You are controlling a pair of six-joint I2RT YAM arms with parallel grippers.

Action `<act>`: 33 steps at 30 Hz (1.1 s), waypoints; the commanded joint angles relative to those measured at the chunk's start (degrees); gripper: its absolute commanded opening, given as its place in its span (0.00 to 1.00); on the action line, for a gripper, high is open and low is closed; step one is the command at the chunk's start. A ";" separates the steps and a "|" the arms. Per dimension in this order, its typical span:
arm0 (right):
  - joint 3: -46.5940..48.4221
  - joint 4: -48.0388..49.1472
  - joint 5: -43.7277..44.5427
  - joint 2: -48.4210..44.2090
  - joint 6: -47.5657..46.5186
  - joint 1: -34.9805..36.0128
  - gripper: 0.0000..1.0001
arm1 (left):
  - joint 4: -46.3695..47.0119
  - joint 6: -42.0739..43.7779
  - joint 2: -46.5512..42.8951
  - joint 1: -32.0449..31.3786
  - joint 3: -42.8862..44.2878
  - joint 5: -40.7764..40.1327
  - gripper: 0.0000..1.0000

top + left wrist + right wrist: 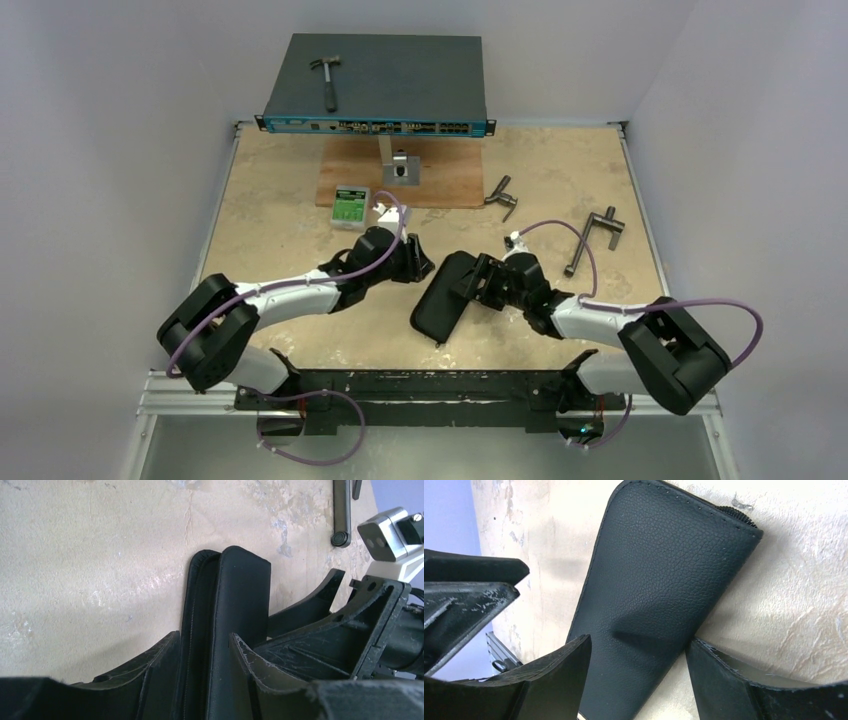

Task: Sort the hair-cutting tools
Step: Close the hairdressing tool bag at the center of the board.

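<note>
The hair-cutting tools are out of view. A black leather zip case [440, 300] lies at the table's middle, between my two arms. My left gripper [418, 262] is at the case's far end. In the left wrist view the case [240, 595] runs up between the fingers of that gripper [204, 635], neither finger touching its zipper edge or its face. My right gripper [478, 280] hovers at the same end from the right. In the right wrist view this gripper [638, 640] stands open, its fingers straddling the case [659, 570] without touching it.
Two grey T-handle tools [503, 195] [595, 238] lie at the right. A hammer [327, 80] rests on a blue-grey switch box [400, 70] at the back. A wooden board [450, 175] with a metal bracket [402, 168] and a green box [351, 206] sit beyond the grippers.
</note>
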 commanded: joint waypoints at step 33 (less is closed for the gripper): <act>1.64 8.15 -7.13 12.27 0.86 -1.13 0.17 | 3.62 2.55 2.39 -6.53 -5.99 -0.60 0.39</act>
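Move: From my left hand, the black tool bag's middle is about 4 cm back, 3 cm to the right and 7 cm below, its open zip side facing left. The green-labelled box stands 18 cm ahead and 19 cm left of that hand, the small metal tool 20 cm ahead and 17 cm right. From my right hand, already astride the bag's right edge, the bag's middle is 3 cm back, 5 cm left and 2 cm lower. I bring my left hand about 5 cm back and 5 cm down onto the bag's gaping left side, first back and down together, then straight down, half-open fingers coming to straddle the upper cover's edge while I turn slightly clockwise. My right hand stays at the right edge, edging 2 cm left and forward and sinking a little; its fingers narrow, ease, then close to pinch that edge, with grip effort rising at the end. ##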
